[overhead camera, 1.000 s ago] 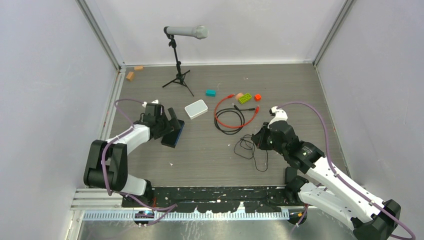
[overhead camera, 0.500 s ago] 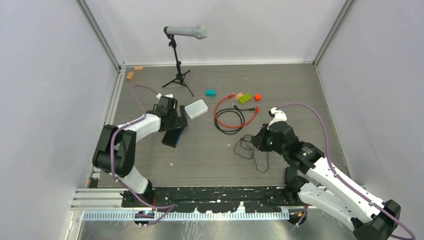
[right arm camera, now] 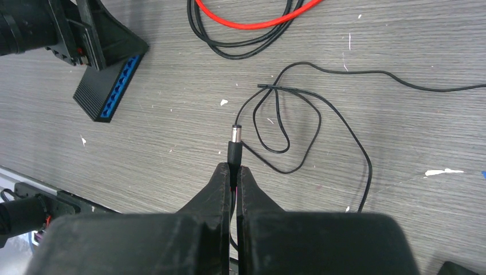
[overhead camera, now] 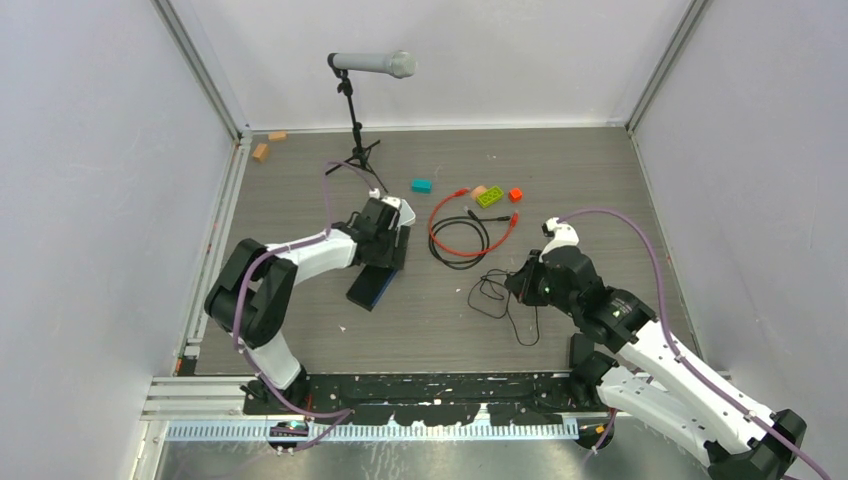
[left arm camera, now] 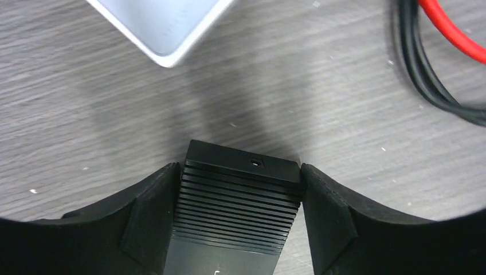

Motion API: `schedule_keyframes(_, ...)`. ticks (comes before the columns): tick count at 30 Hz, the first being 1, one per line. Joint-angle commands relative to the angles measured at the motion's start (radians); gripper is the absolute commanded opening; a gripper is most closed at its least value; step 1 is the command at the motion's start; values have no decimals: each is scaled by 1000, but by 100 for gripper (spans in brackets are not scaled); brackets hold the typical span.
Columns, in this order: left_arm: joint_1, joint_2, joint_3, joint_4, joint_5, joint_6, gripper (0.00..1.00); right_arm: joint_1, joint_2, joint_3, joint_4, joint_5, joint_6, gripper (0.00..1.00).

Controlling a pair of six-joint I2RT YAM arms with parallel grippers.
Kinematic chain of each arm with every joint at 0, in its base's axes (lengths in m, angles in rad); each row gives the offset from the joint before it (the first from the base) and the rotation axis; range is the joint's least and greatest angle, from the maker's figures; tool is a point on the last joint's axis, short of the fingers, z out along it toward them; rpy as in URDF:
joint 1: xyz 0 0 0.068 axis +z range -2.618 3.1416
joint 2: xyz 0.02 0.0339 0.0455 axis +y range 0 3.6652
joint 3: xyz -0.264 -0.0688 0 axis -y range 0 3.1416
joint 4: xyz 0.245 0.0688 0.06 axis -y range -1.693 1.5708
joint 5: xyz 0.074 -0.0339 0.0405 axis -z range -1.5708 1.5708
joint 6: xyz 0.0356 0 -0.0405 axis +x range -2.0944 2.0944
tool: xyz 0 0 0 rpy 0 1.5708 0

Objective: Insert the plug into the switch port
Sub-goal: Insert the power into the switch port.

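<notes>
The flat black switch [overhead camera: 375, 285] lies on the table, and its blue port edge [right arm camera: 119, 86] shows in the right wrist view. My left gripper [left arm camera: 238, 172] is closing on the switch's far end [left arm camera: 235, 195], one finger on each side, where a small round socket [left arm camera: 254, 162] faces out. My right gripper [right arm camera: 235, 169] is shut on a black barrel plug [right arm camera: 235, 143] with a metal tip, on a thin black cable [right arm camera: 321, 120]. It hangs right of the switch [overhead camera: 515, 285]. The red cable [overhead camera: 440, 215] lies loose beyond, its connector [overhead camera: 514, 218] on the table.
A white box [left arm camera: 166, 23] sits just beyond the switch. A coiled black cable [overhead camera: 460, 245] lies with the red one. Teal [overhead camera: 421, 185], green [overhead camera: 490, 197] and red [overhead camera: 515, 194] blocks lie further back. A microphone stand [overhead camera: 357, 110] is at the back.
My left arm swung right and its jaws are closing on the switch. The switch slid right and turned. My right arm has hardly moved and keeps its grip.
</notes>
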Motion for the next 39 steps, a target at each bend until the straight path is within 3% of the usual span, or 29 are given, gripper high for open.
schedule_keyframes(1, -73, -18, -57, -51, 57, 44, 65, 3, -21, 8, -16, 3, -6, 1)
schedule_keyframes(11, -237, -62, -99, 29, 321, 187, 53, 4, -120, -38, 45, -91, -16, 0)
schedule_keyframes(16, -336, -62, -96, 32, 455, 310, 64, 4, -202, -65, 80, -112, -24, 1)
schedule_keyframes(23, -464, -80, -90, -56, 417, 447, 76, 4, -234, -74, 73, -80, -39, 1)
schedule_keyframes(25, -481, -88, -90, -65, 395, 451, 98, 5, -229, -75, 74, -77, -37, 0)
schedule_keyframes(26, -490, -94, -90, -68, 373, 447, 99, 5, -228, -75, 76, -76, -34, 0)
schedule_keyframes(35, -507, -232, -114, -3, 301, 344, 100, 4, -203, -75, 56, -33, 18, 1)
schedule_keyframes(39, -506, -360, -133, 50, 203, 224, 100, 4, -203, -112, 86, -34, 17, 0)
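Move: The left hand has the switch pinched by its far end, with the switch's middle about 5 cm back and 2 cm left of the hand and roughly level with it. The plug it is being brought towards is some 11 cm back, 22 cm right and 13 cm higher. The white box sits about 8 cm ahead and 1 cm right, the black cable coil 4 cm ahead and 14 cm right. From the right hand the switch is about 7 cm ahead, 25 cm left and 14 cm below. Keeping its pinch on the switch's end, the left hand drags it almost level back and right, towards the side where the plug is held, about 18 cm back and 13 cm right, turning some 60 degrees clockwise. It then opens wide, lets go and rises about 3 cm. The right hand, still gripping the plug, lifts nearly 3 cm while drawing back 2 cm, then sinks about halfway again. ##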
